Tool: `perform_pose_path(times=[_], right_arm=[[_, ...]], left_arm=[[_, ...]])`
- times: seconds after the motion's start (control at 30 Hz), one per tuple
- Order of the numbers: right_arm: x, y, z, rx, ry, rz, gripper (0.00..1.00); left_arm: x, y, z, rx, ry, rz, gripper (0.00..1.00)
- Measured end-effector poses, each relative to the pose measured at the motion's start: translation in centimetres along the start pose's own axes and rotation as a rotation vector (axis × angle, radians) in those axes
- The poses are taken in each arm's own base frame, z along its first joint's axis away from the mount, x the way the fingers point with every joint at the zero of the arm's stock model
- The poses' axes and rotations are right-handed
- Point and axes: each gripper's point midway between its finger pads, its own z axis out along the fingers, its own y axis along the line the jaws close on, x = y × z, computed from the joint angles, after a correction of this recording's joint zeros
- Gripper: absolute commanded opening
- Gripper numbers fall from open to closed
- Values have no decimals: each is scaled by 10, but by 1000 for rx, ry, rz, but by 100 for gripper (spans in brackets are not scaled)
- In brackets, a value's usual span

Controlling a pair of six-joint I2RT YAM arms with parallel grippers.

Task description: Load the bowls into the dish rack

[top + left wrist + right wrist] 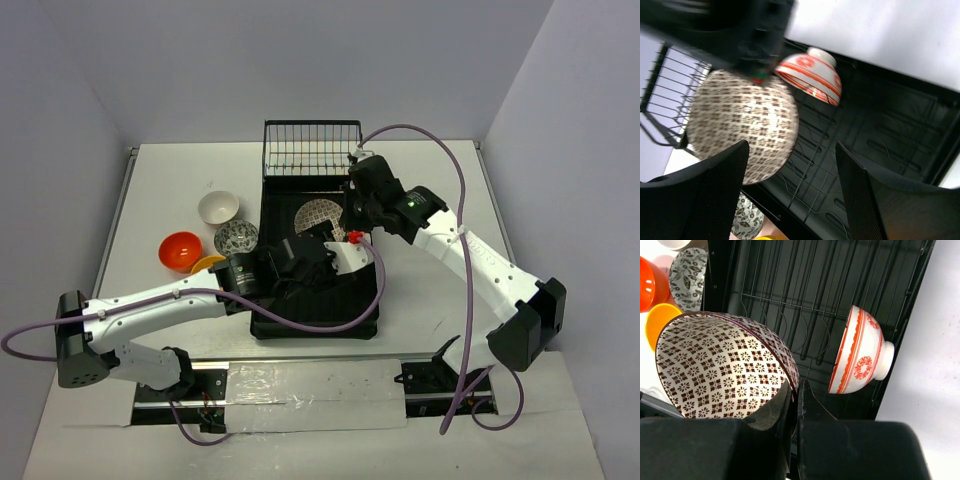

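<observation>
My right gripper [797,385] is shut on the rim of a brown-patterned bowl [725,365], which hangs tilted over the dish rack [790,285]. The top view shows that bowl [318,215] below the right gripper [350,205], near the wire basket [312,150]. A red-on-white bowl [860,352] stands on its side in the rack by the right wall. My left gripper [790,150] is open and empty over the rack floor [890,130], just short of the patterned bowl [740,125]. On the table left of the rack sit a white bowl [218,207], a grey speckled bowl [236,238], a red-orange bowl [181,251] and a yellow-orange bowl [207,263].
The left arm [160,300] reaches in over the rack's near left corner, partly covering the yellow-orange bowl. Purple cables [440,150] loop over both arms. Walls close in the table on three sides.
</observation>
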Motion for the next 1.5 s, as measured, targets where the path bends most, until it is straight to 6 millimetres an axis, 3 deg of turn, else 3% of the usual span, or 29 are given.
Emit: perform_pose_path(times=[0.2,0.5,0.63,0.8,1.43,1.5], right_arm=[[0,2,-1,-4,1,-6,0],[2,6,-3,-22,9,-12,0],[2,10,-8,-50,10,-20,0],[4,11,-13,-61,14,-37,0],[10,14,-14,-98,39,-117,0],[11,14,-14,-101,40,-123,4]], left_arm=[[14,-12,6,45,61,37,74],[22,-11,17,16,96,80,66],[28,-11,23,-5,114,98,58],[34,-7,27,-44,119,118,40],[43,-9,31,-72,107,159,4],[43,-10,32,-70,107,159,0]])
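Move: The brown-patterned bowl hangs by its rim from my closed right hand, its middle about 6 cm to that hand's left, 2 cm back and 2 cm lower. From my open left hand that middle is about 7 cm ahead, 2 cm left and 5 cm down. The orange-patterned bowl already in the rack is some 10 cm ahead of my left hand, 8 cm right and 11 cm lower; the floral bowl on the table lies roughly 12 cm ahead, 23 cm left and 20 cm down. I sink my open left hand about 5 cm onto the near rim of the brown-patterned bowl, easing some 2 cm forward and rolling its left side up about 10 degrees, then close its fingers to pinch the rim. My right hand keeps its own pinch, draws the bowl back about 2 cm towards the left hand and turns nearly 10 degrees counter-clockwise. ##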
